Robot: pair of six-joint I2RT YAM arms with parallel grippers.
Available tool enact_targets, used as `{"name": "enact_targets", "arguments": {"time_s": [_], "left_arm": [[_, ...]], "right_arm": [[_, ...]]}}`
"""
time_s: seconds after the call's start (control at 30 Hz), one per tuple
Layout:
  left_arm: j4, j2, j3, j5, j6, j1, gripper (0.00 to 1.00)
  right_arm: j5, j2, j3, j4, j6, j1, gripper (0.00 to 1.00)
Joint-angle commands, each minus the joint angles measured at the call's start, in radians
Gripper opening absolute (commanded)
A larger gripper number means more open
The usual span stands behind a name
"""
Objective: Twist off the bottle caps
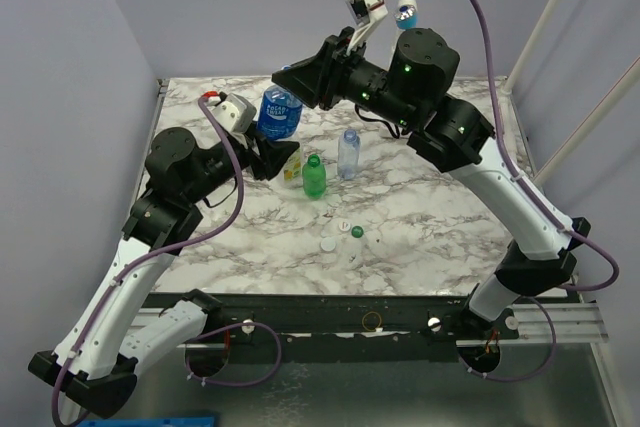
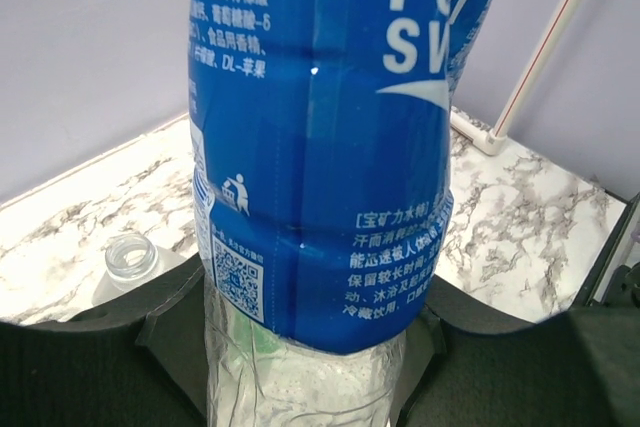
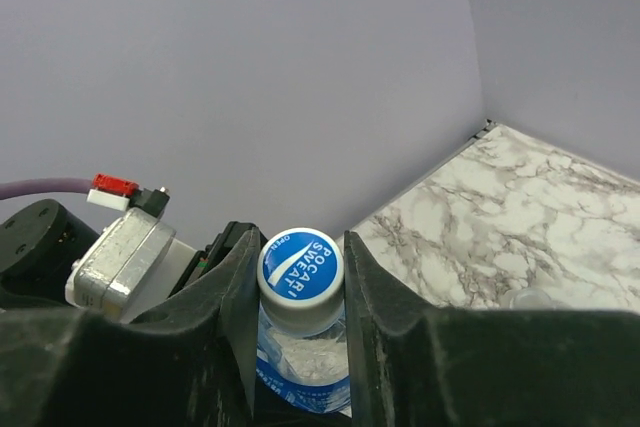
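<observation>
A bottle with a blue label [image 1: 280, 112] is held up over the back left of the marble table. My left gripper [image 1: 270, 150] is shut on its clear lower body [image 2: 300, 377], one dark finger [image 2: 170, 332] on each side. Its cap [image 3: 300, 265] is blue on top with a white rim. My right gripper [image 3: 300, 277] is shut on this cap from the right, with a finger [image 3: 235, 297] pressed against each side. From the top view the right gripper [image 1: 292, 77] hides the cap.
A green bottle [image 1: 314, 175] and a small clear bottle [image 1: 348, 152] stand mid-table. A yellowish-labelled bottle [image 1: 292, 163] sits beside the left gripper. An open bottle neck [image 2: 130, 255] shows to the left. Loose caps, white [image 1: 328, 244] and green [image 1: 357, 232], lie near the front.
</observation>
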Motion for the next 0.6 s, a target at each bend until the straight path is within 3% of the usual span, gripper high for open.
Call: {"name": "enact_targets", "arguments": {"time_s": [0.0,0.07,0.1,0.2,0.4,0.57], "left_arm": [[-0.024,-0.004,0.002,0.117,-0.002,-0.009,0.25],[-0.036,-0.007,0.002,0.196,-0.010,-0.009,0.25],[-0.038,-0.009,0.001,0.247,-0.019,-0.009,0.25],[-0.044,-0.006,0.012,0.466,-0.055,-0.009,0.25],[-0.011,0.043,0.058,0.809,-0.272,-0.009,0.33],[0.015,0.073,0.093,0.951,-0.368,-0.009,0.36]], "right_arm": [[-0.039,-0.009,-0.011,0.051,0.005,0.008,0.13],[-0.060,-0.038,-0.051,0.080,-0.007,0.008,0.01],[-0.076,-0.058,-0.075,0.095,-0.018,0.007,0.01],[-0.206,-0.126,-0.158,0.143,-0.059,0.007,0.01],[-0.689,-0.313,-0.395,0.379,-0.095,0.006,0.01],[-0.811,-0.338,-0.428,0.414,-0.086,0.006,0.01]]}}
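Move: Between the right fingers already sits the blue-and-white cap of the label bottle, right at that hand's point. The left hand still grips the bottle's body, with the cap about 14 cm above it and 1 cm ahead and to the right. From the left hand, the green bottle stands about 16 cm ahead, 5 cm right and 30 cm lower; the loose white cap lies about 2 cm ahead, 8 cm right and 39 cm down. Twisting against each other, the two hands swing back together towards the robot some 13 cm and about 4 cm to the right, starting slowly and still moving at the end. The right keeps its pinch on the cap and turns roughly 30 degrees counter-clockwise while tilting up, and the left keeps its grip on the bottle and turns it about 45 degrees clockwise. ##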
